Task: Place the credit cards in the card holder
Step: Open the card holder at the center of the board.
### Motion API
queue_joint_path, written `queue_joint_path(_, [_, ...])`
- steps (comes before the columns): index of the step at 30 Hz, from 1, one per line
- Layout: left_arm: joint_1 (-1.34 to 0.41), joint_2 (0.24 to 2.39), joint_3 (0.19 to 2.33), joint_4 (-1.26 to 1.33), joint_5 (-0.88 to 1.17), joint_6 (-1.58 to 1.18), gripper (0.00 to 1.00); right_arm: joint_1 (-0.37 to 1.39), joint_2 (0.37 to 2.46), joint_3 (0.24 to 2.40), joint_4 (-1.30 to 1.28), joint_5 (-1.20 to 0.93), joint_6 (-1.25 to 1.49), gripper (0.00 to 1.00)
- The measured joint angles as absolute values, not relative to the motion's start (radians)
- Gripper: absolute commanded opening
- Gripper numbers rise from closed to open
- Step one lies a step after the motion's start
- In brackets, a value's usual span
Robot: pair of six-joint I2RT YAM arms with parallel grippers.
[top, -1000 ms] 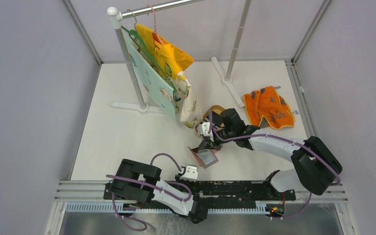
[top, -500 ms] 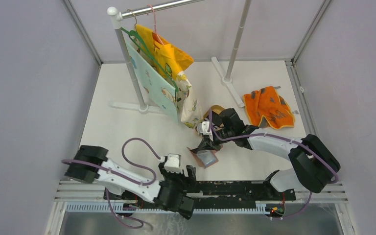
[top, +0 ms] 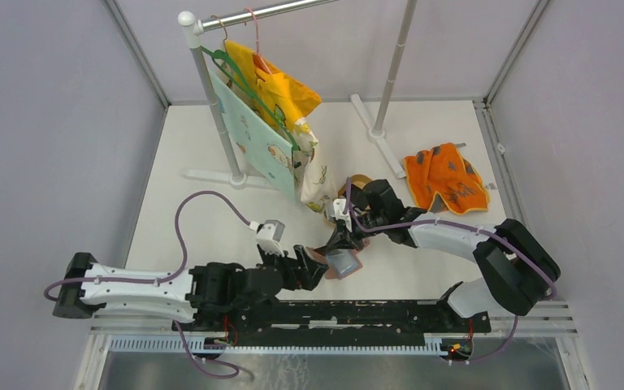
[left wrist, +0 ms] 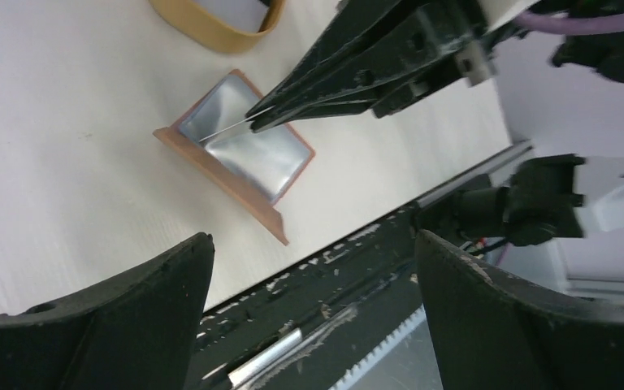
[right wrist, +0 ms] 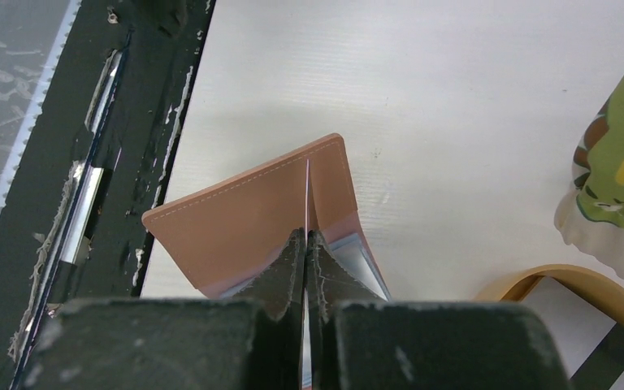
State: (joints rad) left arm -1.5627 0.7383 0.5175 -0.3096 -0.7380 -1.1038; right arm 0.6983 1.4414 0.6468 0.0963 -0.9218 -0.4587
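Observation:
The reddish-brown card holder (top: 344, 265) (left wrist: 244, 154) (right wrist: 236, 219) lies half open on the white table, its grey-blue pockets showing. My right gripper (top: 343, 241) (right wrist: 305, 236) stands right over it, shut on a thin credit card (right wrist: 306, 187) (left wrist: 223, 133) seen edge-on, whose lower edge reaches into the holder's fold. My left gripper (top: 317, 266) (left wrist: 313, 240) is wide open with nothing between its jaws, just left of the holder near the table's front edge. Another white card (left wrist: 240, 10) (right wrist: 573, 317) lies in the tan dish (top: 361, 180) (left wrist: 211, 31).
A clothes rack (top: 211, 97) with hanging printed cloths (top: 276, 122) stands behind the holder. An orange patterned cloth (top: 444, 180) lies at the back right. The black rail (top: 374, 313) (left wrist: 333, 276) runs along the near table edge.
My left arm has swung from the near rail out toward the card holder, and its gripper has opened wide. The right gripper has stayed over the holder with the card.

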Motion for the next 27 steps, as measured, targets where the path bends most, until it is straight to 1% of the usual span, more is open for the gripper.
queue_joint_path(3, [-1.520, 0.860, 0.536, -0.310, -0.714, -1.104, 0.93, 0.698, 1.448, 0.646, 0.111, -0.922, -0.440, 0.00])
queue_joint_path(8, [-1.507, 1.202, 0.694, -0.393, -0.715, -1.114, 0.83, 0.698, 1.462, 0.641, 0.149, -0.925, -0.397, 0.00])
queue_joint_path(11, [-1.505, 1.312, 0.772, -0.440, -0.732, -1.124, 0.73, 0.698, 1.468, 0.641, 0.164, -0.927, -0.380, 0.00])
queue_joint_path(14, [-1.501, 1.349, 0.790, -0.480, -0.746, -1.139, 0.64, 0.698, 1.469, 0.641, 0.165, -0.926, -0.370, 0.00])
queue_joint_path(20, [-1.480, 1.351, 0.748, -0.493, -0.738, -1.148, 0.51, 0.698, 1.469, 0.641, 0.164, -0.926, -0.364, 0.00])
queue_joint_path(27, [-1.430, 1.355, 0.653, -0.457, -0.689, -1.147, 0.50, 0.683, 1.465, 0.641, 0.150, -0.934, -0.365, 0.00])
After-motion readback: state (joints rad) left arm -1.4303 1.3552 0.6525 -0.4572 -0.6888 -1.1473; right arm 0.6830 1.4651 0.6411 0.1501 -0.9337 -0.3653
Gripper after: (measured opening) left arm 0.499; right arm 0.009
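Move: From the left hand, open and empty, the card holder's half-raised flap lies about 4 cm ahead, 1 cm to the right and some 11 cm below. The clear pockets are about 5 cm ahead, 6 cm right and 13 cm down; the tan basket is roughly 18 cm ahead and 7 cm right, also 13 cm down. From the right hand, the flap is some 3 cm back, 3 cm left and 4 cm below. The left fingertips come down onto the inner face of the card holder's flap. The hand sinks about 12.5 cm, easing slightly forward, swinging some 3.5 cm right on the way and then sweeping back left by nearly 5 cm, while the wrist rolls some 35 degrees to point more steeply down and the fingers narrow from wide to half open. The right hand holds nearly still, keeping a thin card pinched. ##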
